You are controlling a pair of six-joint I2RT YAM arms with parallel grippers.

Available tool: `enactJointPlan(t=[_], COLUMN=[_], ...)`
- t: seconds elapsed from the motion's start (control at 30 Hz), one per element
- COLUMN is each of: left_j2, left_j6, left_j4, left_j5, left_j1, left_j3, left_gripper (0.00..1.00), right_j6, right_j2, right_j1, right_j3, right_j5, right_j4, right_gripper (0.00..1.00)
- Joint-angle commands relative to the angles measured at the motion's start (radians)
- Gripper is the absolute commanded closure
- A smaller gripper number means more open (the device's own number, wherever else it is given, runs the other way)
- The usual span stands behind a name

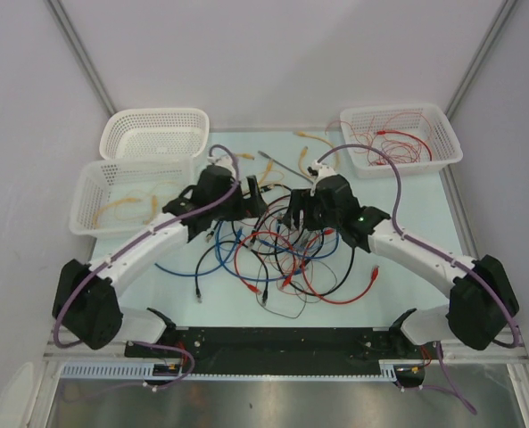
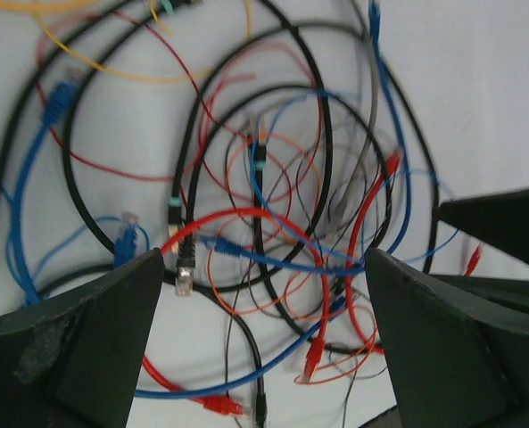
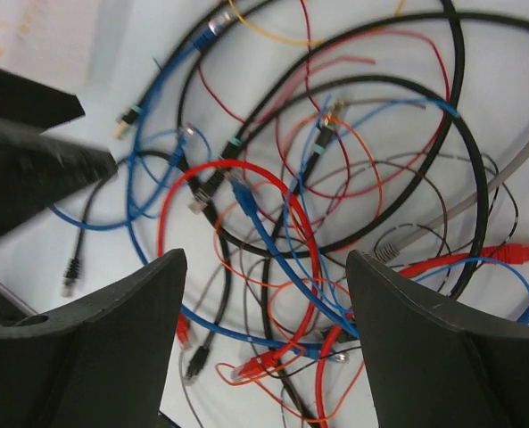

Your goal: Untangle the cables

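Observation:
The cables (image 1: 273, 254) lie in a tangle of red, blue, black and orange loops on the pale table, between the two arms. My left gripper (image 1: 252, 191) hovers over the tangle's back left part. In the left wrist view it (image 2: 264, 267) is open wide, with a red plug end (image 2: 313, 357) and blue strands on the table below the gap and nothing held. My right gripper (image 1: 298, 214) hangs over the back right part. In the right wrist view it (image 3: 266, 267) is open too, above crossing red and blue cables (image 3: 282, 241), and holds nothing.
Two white baskets stand at the back left: one (image 1: 154, 134) holds nothing visible, the nearer one (image 1: 90, 214) holds orange-yellow cables. A third basket (image 1: 442, 134) at the back right holds thin red wires. A few loose cables (image 1: 286, 160) lie behind the grippers.

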Motion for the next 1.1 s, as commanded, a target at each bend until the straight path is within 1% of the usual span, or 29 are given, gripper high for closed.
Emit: enactJointPlan(t=[0.0, 0.03, 0.13, 0.17, 0.23, 0.27, 0.3, 0.43, 0.47, 0.53, 0.57, 0.63, 0.77, 0.87, 0.9, 0.93, 0.97, 1.03, 1.07], left_j2=[0.029, 0.026, 0.036, 0.045, 0.08, 0.094, 0.109, 0.236, 0.296, 0.345, 0.385, 0.408, 0.439, 0.468, 0.479, 0.485, 0.49, 0.502, 0.508], left_j6=[0.033, 0.024, 0.004, -0.005, -0.013, -0.028, -0.036, -0.076, -0.076, -0.061, -0.05, -0.031, -0.014, -0.008, -0.004, -0.001, -0.001, 0.007, 0.01], left_j4=[-0.028, -0.011, 0.018, 0.02, 0.035, 0.039, 0.055, 0.058, 0.038, 0.02, 0.01, 0.004, 0.012, 0.003, 0.003, 0.004, 0.001, -0.005, -0.013], left_j5=[-0.096, -0.067, -0.054, -0.054, -0.051, -0.05, -0.048, -0.057, -0.062, -0.068, -0.066, -0.072, -0.077, -0.073, -0.074, -0.077, -0.083, -0.098, -0.112], left_j1=[-0.101, -0.104, -0.111, -0.113, -0.113, -0.111, -0.113, -0.113, -0.113, -0.113, -0.115, -0.118, -0.121, -0.124, -0.122, -0.124, -0.125, -0.127, -0.13], left_j3=[0.004, -0.045, -0.117, -0.128, -0.15, -0.154, -0.156, -0.093, -0.07, -0.006, 0.01, 0.039, 0.044, 0.045, 0.044, 0.042, 0.041, 0.039, 0.04], left_gripper=[0.0, 0.0, 0.0, 0.0, 0.0, 0.0, 0.0, 0.01, 0.0, 0.0, 0.0, 0.0, 0.0, 0.09, 0.16, 0.2, 0.26, 0.27, 0.26], right_j6=[-0.069, -0.075, -0.061, -0.051, -0.009, 0.001, 0.012, 0.035, 0.037, 0.031, 0.019, 0.012, 0.012, 0.012, 0.014, 0.015, 0.017, 0.017, 0.02], right_j2=[0.075, 0.089, 0.132, 0.133, 0.114, 0.1, 0.059, -0.084, -0.11, -0.179, -0.193, -0.224, -0.235, -0.222, -0.221, -0.221, -0.224, -0.23, -0.244], right_j1=[0.045, 0.054, 0.076, 0.077, 0.076, 0.079, 0.079, 0.079, 0.079, 0.079, 0.079, 0.069, 0.046, 0.03, 0.026, 0.025, 0.025, 0.023, 0.023], right_j3=[0.034, 0.034, 0.034, 0.034, 0.034, 0.032, 0.028, -0.003, -0.006, -0.012, -0.012, -0.012, -0.012, -0.012, -0.012, -0.012, -0.012, -0.012, -0.012], right_j5=[0.005, 0.011, 0.032, 0.076, 0.11, 0.164, 0.185, 0.254, 0.264, 0.272, 0.27, 0.262, 0.244, 0.226, 0.215, 0.21, 0.206, 0.196, 0.195], right_j4=[-0.061, -0.064, -0.075, -0.084, -0.098, -0.104, -0.11, -0.112, -0.117, -0.129, -0.134, -0.156, -0.189, -0.187, -0.177, -0.173, -0.161, -0.154, -0.152], right_gripper=[0.23, 0.23, 0.24, 0.24, 0.25, 0.25, 0.25, 0.24, 0.24, 0.24, 0.24, 0.23, 0.23, 0.24, 0.24, 0.24, 0.24, 0.24, 0.24])
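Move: The black cable's plug lies about 17 cm below the left hand, some 2 cm to its right and 1 cm back, with the red cable's arc crossing right over it. A blue plug lies about 3 cm right of and level with that black plug; another blue plug sits some 4 cm left of it and 3 cm farther out. From the right hand the black plug is about 8 cm left, 3 cm ahead and 17 cm below. Down some 16 cm goes the left hand, drawing back a little first, tipping about 20 degrees steeper and rolling its left side up; close over the cables its open fingers begin to close partway, astride the black plug and red arc. The right hand, empty and open, dips about 7 cm, then climbs well clear and shifts some 5 cm right, away from the plug. ##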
